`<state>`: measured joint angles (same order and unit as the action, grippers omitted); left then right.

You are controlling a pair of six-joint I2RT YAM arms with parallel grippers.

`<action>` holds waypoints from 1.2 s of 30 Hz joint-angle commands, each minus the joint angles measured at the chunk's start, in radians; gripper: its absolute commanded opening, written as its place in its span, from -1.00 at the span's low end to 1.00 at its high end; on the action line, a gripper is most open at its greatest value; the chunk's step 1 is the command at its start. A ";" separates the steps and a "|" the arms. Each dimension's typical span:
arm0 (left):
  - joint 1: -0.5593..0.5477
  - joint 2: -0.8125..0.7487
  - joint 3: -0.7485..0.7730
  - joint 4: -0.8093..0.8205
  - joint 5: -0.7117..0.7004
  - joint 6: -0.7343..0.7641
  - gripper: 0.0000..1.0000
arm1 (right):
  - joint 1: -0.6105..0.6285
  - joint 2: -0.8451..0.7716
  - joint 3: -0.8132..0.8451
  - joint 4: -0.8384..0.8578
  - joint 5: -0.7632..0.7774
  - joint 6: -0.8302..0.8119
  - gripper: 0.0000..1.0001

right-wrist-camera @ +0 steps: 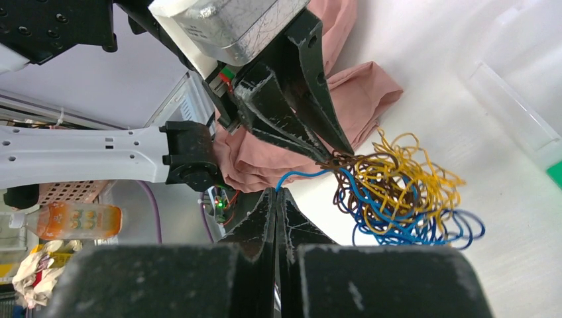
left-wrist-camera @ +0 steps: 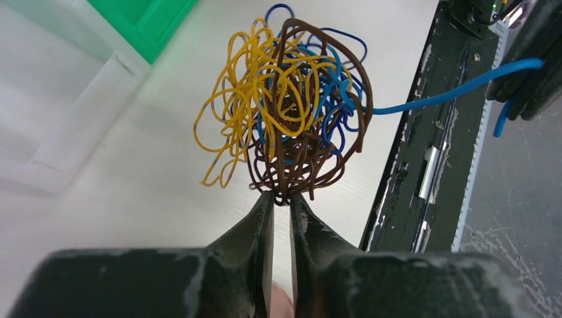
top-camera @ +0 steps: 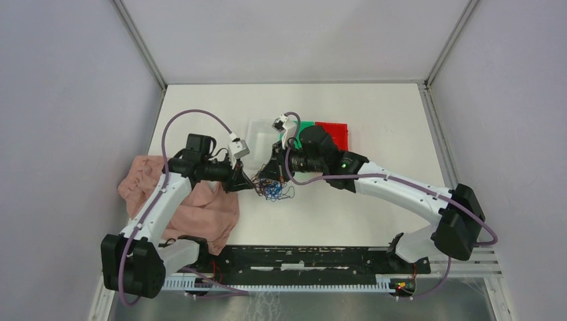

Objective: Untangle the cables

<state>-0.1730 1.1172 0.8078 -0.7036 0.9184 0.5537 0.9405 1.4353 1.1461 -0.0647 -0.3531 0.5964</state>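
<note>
The cables [left-wrist-camera: 291,99] are a small ball of yellow, blue and brown wire loops, lying between the two arms in the top view [top-camera: 274,191]. My left gripper [left-wrist-camera: 281,197] is shut on brown loops at the ball's near edge. One blue strand [left-wrist-camera: 450,93] runs in a loose curve out of the ball to my right gripper [right-wrist-camera: 276,190], which is shut on its end. In the right wrist view the left fingers [right-wrist-camera: 305,112] come down onto the brown wires of the tangle [right-wrist-camera: 397,192]. Both grippers sit close together, left [top-camera: 250,182] and right [top-camera: 269,176].
A pink cloth [top-camera: 194,200] lies under the left arm. Behind the tangle stand a clear bin [top-camera: 257,134], a green bin [top-camera: 309,127] and a red bin [top-camera: 334,134]. A black rail [top-camera: 301,257] runs along the table's near edge.
</note>
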 commanded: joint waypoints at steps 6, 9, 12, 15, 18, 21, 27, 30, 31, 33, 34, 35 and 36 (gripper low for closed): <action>-0.010 -0.049 -0.042 0.080 -0.060 0.028 -0.94 | 0.002 -0.072 0.047 0.008 0.003 -0.027 -1.00; -0.010 -0.053 -0.076 0.124 -0.169 0.024 -0.94 | -0.004 -0.110 0.051 -0.020 0.018 -0.047 -1.00; -0.009 -0.055 -0.111 0.158 -0.254 0.033 -0.94 | -0.010 -0.147 0.064 -0.059 0.039 -0.070 -1.00; -0.009 -0.060 -0.148 0.199 -0.339 0.045 -0.94 | -0.019 -0.179 0.070 -0.093 0.069 -0.094 -1.00; -0.010 -0.065 -0.182 0.237 -0.408 0.062 -0.94 | -0.038 -0.219 0.075 -0.122 0.101 -0.111 -1.00; -0.010 -0.073 -0.214 0.256 -0.449 0.078 -0.94 | -0.055 -0.256 0.092 -0.165 0.126 -0.133 -1.00; -0.010 -0.097 -0.260 0.291 -0.502 0.097 -0.94 | -0.107 -0.332 0.145 -0.190 0.157 -0.145 -1.00; -0.011 -0.102 -0.276 0.296 -0.528 0.111 -0.94 | -0.128 -0.361 0.181 -0.192 0.154 -0.141 -1.00; -0.012 -0.102 -0.279 0.296 -0.533 0.116 -0.94 | -0.134 -0.366 0.193 -0.193 0.154 -0.139 -1.00; -0.012 -0.104 -0.283 0.296 -0.544 0.125 -0.94 | -0.140 -0.376 0.218 -0.196 0.155 -0.136 -1.00; -0.013 -0.105 -0.281 0.296 -0.546 0.126 -0.94 | -0.142 -0.376 0.230 -0.196 0.152 -0.134 -1.00; -0.011 -0.108 -0.279 0.296 -0.547 0.126 -0.94 | -0.144 -0.375 0.243 -0.199 0.156 -0.132 -1.00; -0.012 -0.113 -0.277 0.294 -0.548 0.126 -0.94 | -0.146 -0.375 0.255 -0.198 0.162 -0.131 -1.00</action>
<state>-0.1810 1.0328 0.5243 -0.4538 0.3954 0.6289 0.8024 1.0786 1.3258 -0.2993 -0.2150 0.4698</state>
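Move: Hanging about 6 cm to the left hand's right, some 1 cm ahead and 5 cm lower, is the bundle of cables; from the right hand it lies about 2 cm ahead and 15 cm below. From the left hand the white bin is about 18 cm ahead and 4 cm right, the green bin 17 cm ahead and 14 cm right, both 12 cm lower; the pink cloth's middle lies 24 cm left, 2 cm back and 15 cm below. Closing the last of its gap on the brown strands, the left hand then carries them down about 9 cm and left 8 cm towards the pink cloth, its fingers tipping further down. The right hand, still pinching the blue cable, then climbs some 16 cm and goes right 11 cm, away from the bundle, turning clockwise and tilting up. ##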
